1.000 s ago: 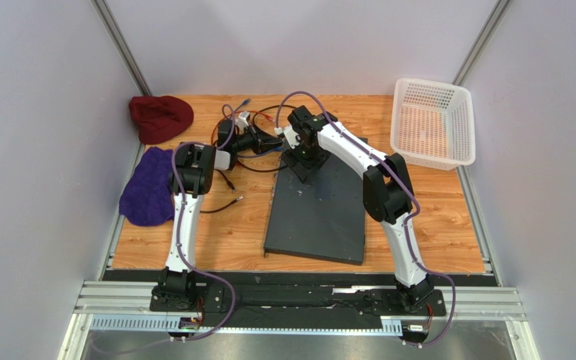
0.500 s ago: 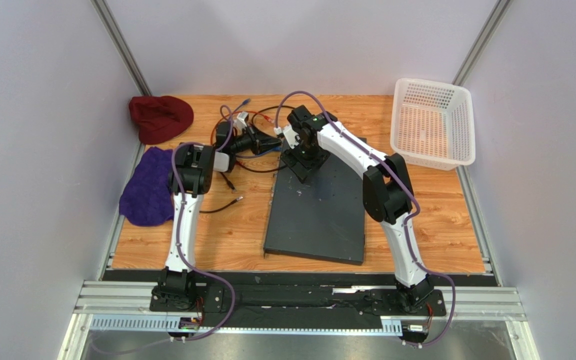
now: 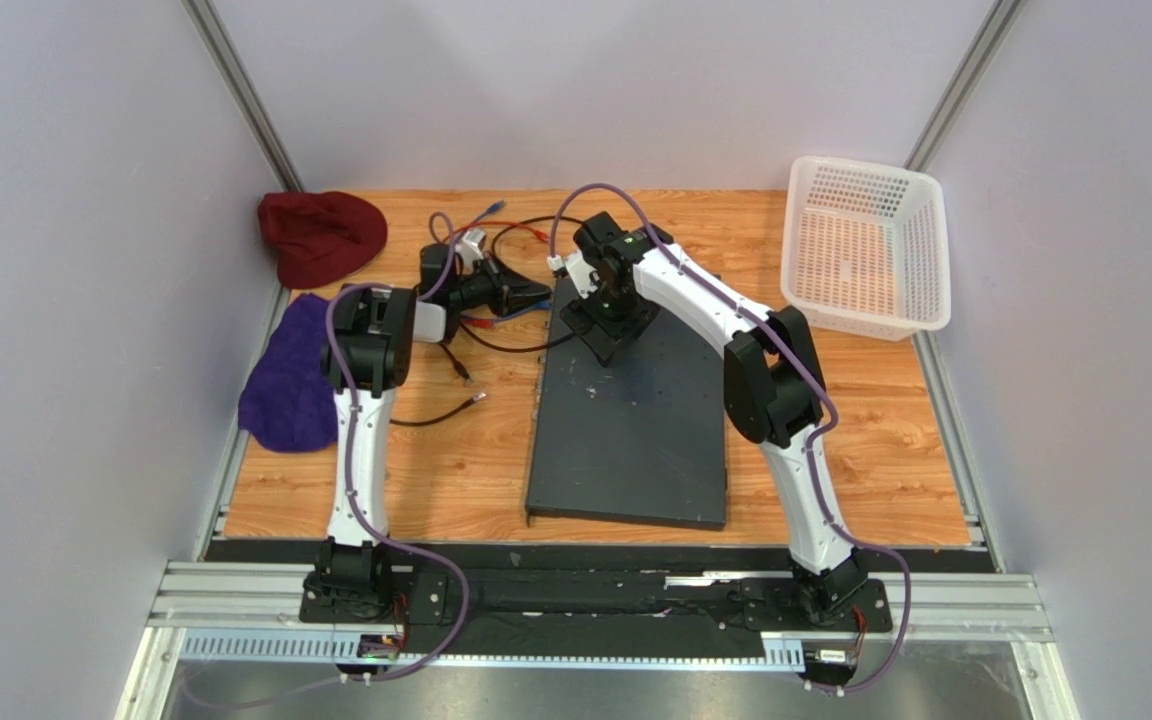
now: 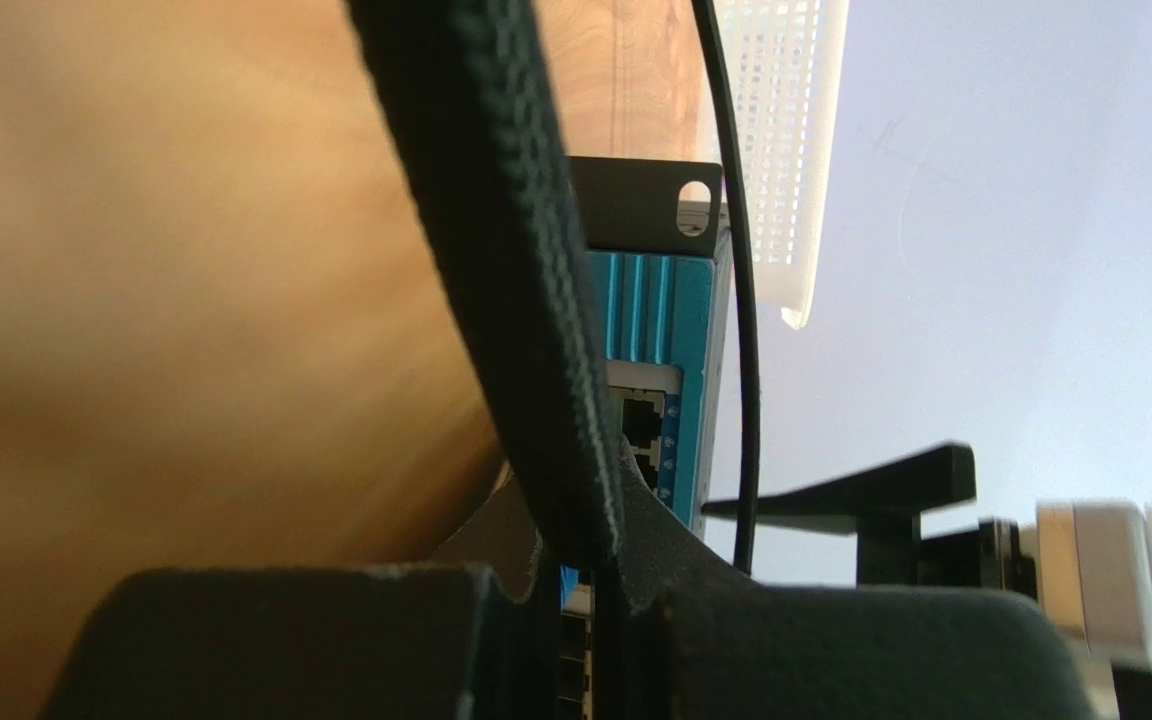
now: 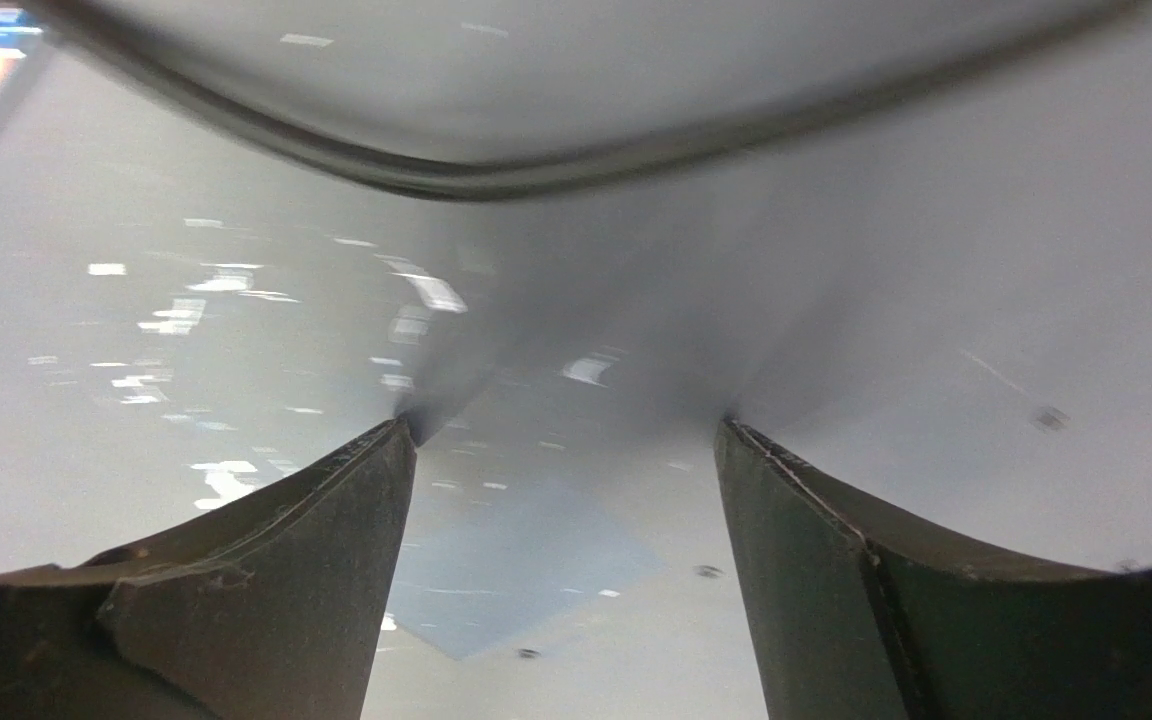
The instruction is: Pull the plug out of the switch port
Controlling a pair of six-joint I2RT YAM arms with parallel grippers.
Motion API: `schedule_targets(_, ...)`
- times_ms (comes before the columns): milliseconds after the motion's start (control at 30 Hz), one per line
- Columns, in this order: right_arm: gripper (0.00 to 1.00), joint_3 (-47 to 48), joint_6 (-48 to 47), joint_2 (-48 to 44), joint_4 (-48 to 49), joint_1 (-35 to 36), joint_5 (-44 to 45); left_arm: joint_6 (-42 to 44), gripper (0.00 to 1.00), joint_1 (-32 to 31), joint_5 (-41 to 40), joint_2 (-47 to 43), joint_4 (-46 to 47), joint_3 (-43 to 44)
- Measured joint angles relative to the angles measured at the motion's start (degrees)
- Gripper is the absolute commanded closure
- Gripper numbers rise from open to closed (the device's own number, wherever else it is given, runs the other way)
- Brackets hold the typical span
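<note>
The switch [image 3: 635, 420] is a large flat dark grey box lying in the middle of the table. Its blue front face with ports [image 4: 657, 375] shows in the left wrist view. My left gripper [image 3: 522, 294] is just left of the switch's far corner, shut on a thick black braided cable [image 4: 492, 225] that runs up between its fingers [image 4: 597, 555]. The plug is hidden by the fingers. My right gripper [image 3: 599, 333] is open, its fingertips [image 5: 312, 555] resting on the switch's scuffed top [image 5: 537, 375].
Several loose black cables [image 3: 500, 338] lie left of the switch, and a thin one [image 4: 732, 300] hangs by its front face. A dark red cloth [image 3: 322, 234] and a purple cloth [image 3: 294, 375] lie at the left. A white mesh basket [image 3: 863, 248] stands at the back right.
My left gripper has pulled left, away from the switch's front face, with the cable in it. The switch has shifted slightly. The right gripper stays on the switch top.
</note>
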Motion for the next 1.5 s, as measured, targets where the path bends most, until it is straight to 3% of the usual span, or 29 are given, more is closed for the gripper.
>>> schedule_targets(100,0.21,0.0,-0.1,0.0,0.1,0.0,0.3,-1.1,1.0,1.7,-0.2,-3.3,5.9,-8.3)
schedule_targets(200,0.21,0.1,-0.1,0.1,0.1,0.0,0.3,-1.2,1.0,2.6,1.9,-3.4,6.7,-8.7)
schedule_targets(533,0.21,0.2,-0.1,0.1,0.1,0.0,0.7,3.8,1.0,1.0,8.0,3.7,-8.0,9.2)
schedule_targets(700,0.21,0.2,-0.2,0.1,0.2,0.0,0.6,2.8,1.0,1.2,1.7,-1.2,-0.1,-2.1)
schedule_targets(800,0.21,0.2,-0.2,0.1,0.2,0.1,0.5,-0.1,1.0,1.6,-2.6,-5.0,7.8,-11.8)
schedule_targets(867,0.21,0.2,-0.2,0.1,0.2,0.2,0.4,-3.6,1.0,2.1,-3.0,-5.0,12.2,-13.7)
schedule_targets(933,0.21,0.3,-0.2,0.2,0.1,0.2,0.4,-5.0,1.0,2.1,-2.3,-4.1,13.7,-13.0)
schedule_targets(1067,0.21,0.4,-0.3,0.2,0.0,0.1,0.7,-3.0,1.0,2.4,4.9,-0.3,7.0,-3.2)
schedule_targets(1100,0.21,0.4,-0.3,0.2,0.0,0.0,0.7,-1.9,0.96,2.4,5.5,0.4,4.4,-1.0)
schedule_targets(1167,0.21,0.4,-0.3,0.2,0.1,-0.2,0.7,0.3,0.81,1.9,5.3,0.9,-0.3,1.8)
schedule_targets(1200,0.21,0.4,-0.3,0.2,0.1,-0.2,0.7,1.3,0.67,1.7,5.1,0.9,-2.1,2.4)
schedule_targets(1233,0.21,0.4,-0.3,0.2,0.1,-0.2,0.7,2.1,0.63,1.7,5.2,0.9,-3.5,2.9)
schedule_targets(1300,0.21,0.4,-0.3,0.2,0.2,-0.1,0.7,2.3,0.55,1.7,5.1,0.9,-5.6,3.7)
schedule_targets(1500,0.2,0.4,-0.3,0.2,0.2,0.0,0.7,-1.7,0.48,1.8,5.3,0.8,-2.5,3.4)
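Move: The black plug sits right at the left fingertips, already pinched, its middle about 1 cm to their right, in a port near the switch's far end. The blue plug is some 2 cm back and 1 cm to the right of the hand, the red plug about 10 cm ahead and 1 cm left. The switch's middle is roughly 16 cm back and 13 cm right. From the right hand the black plug lies about 11 cm ahead, 7 cm left and 3 cm lower. The black plug is tugged twice by the left hand, each pull going back and left, away from the port, by about 3 cm and then swinging back towards it, the wrist twisting some 10 degrees to and fro. The fingers then open to about half, letting go, and rise about 1 cm. The right fingertips stay over the switch's lid, resting on it. ##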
